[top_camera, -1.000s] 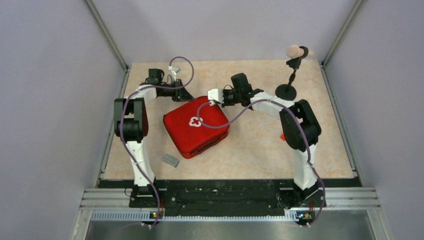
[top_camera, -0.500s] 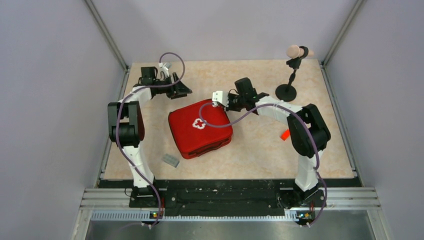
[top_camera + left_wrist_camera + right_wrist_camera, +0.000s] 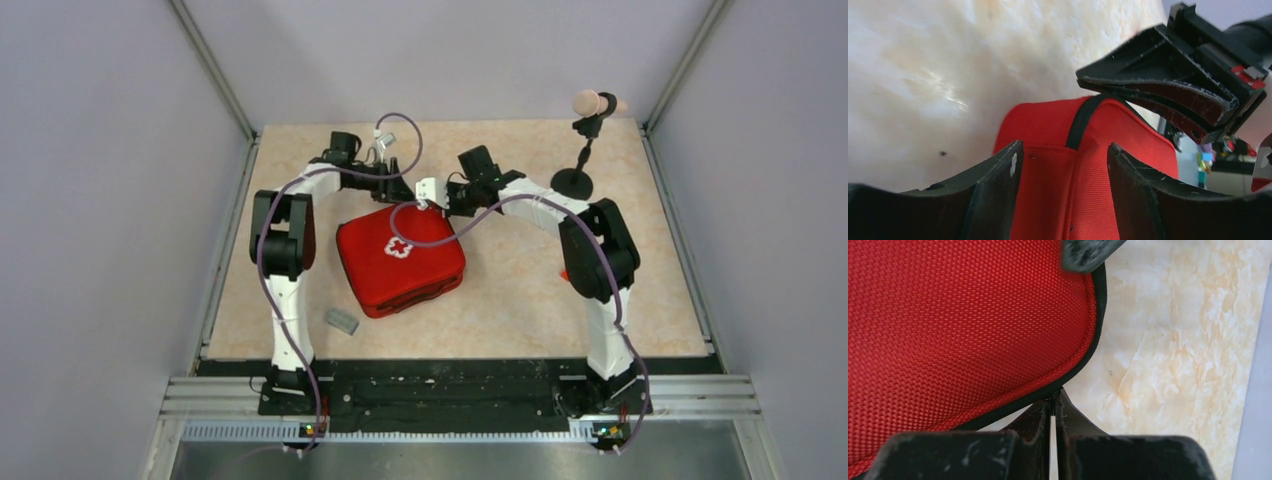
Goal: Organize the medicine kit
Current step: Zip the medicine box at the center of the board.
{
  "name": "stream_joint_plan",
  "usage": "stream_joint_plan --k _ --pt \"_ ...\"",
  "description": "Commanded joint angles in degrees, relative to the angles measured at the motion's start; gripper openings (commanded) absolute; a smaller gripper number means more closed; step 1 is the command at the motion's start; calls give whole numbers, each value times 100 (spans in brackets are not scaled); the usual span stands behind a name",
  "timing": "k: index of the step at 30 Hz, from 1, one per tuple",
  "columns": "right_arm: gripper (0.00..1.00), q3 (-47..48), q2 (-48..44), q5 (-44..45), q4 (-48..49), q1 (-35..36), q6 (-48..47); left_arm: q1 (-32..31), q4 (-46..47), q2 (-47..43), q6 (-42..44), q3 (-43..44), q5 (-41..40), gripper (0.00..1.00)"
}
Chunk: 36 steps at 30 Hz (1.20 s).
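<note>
The red medicine kit (image 3: 400, 258) lies zipped shut in the middle of the table, its white cross facing up. My left gripper (image 3: 402, 190) is at the kit's far corner, open. In the left wrist view its jaws (image 3: 1064, 147) straddle the red fabric (image 3: 1088, 170) beside a black strap without pressing on it. My right gripper (image 3: 440, 197) comes in from the right at the same far edge. Its tips (image 3: 1054, 402) are shut against the black zipper edging of the kit (image 3: 958, 315), and a thin dark tab shows pinched between them.
A small grey block (image 3: 341, 321) lies near the left arm's base. A black stand with a pink tip (image 3: 585, 140) is at the far right. A small orange-red piece (image 3: 566, 272) peeks from behind the right arm. Grey walls close in the table.
My left gripper has swung right from the far left corner to the kit's far corner and its jaws have opened. The kit slid slightly right. The right gripper stayed shut at the kit's edge.
</note>
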Motion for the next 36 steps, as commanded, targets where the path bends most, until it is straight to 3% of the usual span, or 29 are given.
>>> stream_joint_plan --k 1,8,11,14,15,18,22,29,36 --pt "0 323 66 -417 -355 57 -339 -114 -772 0 836 151 669 65" --pt "0 443 90 -373 -515 21 -515 -195 -2459 264 2219 542 888 51" --pt "0 421 -26 -474 -584 9 -610 -253 -3337 467 2991 836 873 37" --pt "0 346 -162 -694 -741 -26 -786 -257 -4333 758 3593 1266 928 5" --pt "0 306 -213 -737 -784 -31 -868 -255 -4499 839 3751 1405 920 0" --pt "0 94 -358 -604 -929 -43 -1174 -207 -4704 840 3901 1490 794 0" --pt "0 -40 -517 -372 -1223 -59 -1564 38 -4302 536 3541 1331 501 0" --pt "0 -39 -688 -12 -1511 -46 -1585 958 -1141 -756 580 -228 -271 0" --pt "0 -109 -698 -138 -1615 25 -1479 1226 488 -1183 -1137 -942 -546 0"
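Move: My left hand, open, is just beyond the medicine box's far edge, which lies about 3 cm back and 2 cm below; the box's middle is some 13 cm back, 1 cm left and 5 cm down. My right hand still holds the zipper pull by the far-right corner; the near-right corner it heads for is about 11 cm back and 4 cm right. From it the box's middle is roughly 9 cm back, 9 cm left, and the pill pack some 22 cm back, 20 cm left. I keep the zipper pull pinched in my right hand and draw it back about 4 cm along the box's right side, turning some 15 degrees counter-clockwise and rising a little near the end. My left hand first goes back about 4 cm to the far edge, shutting its fingers and turning clockwise, then swings left about 9 cm and slightly forward, shut, away from the box, turning counter-clockwise. ##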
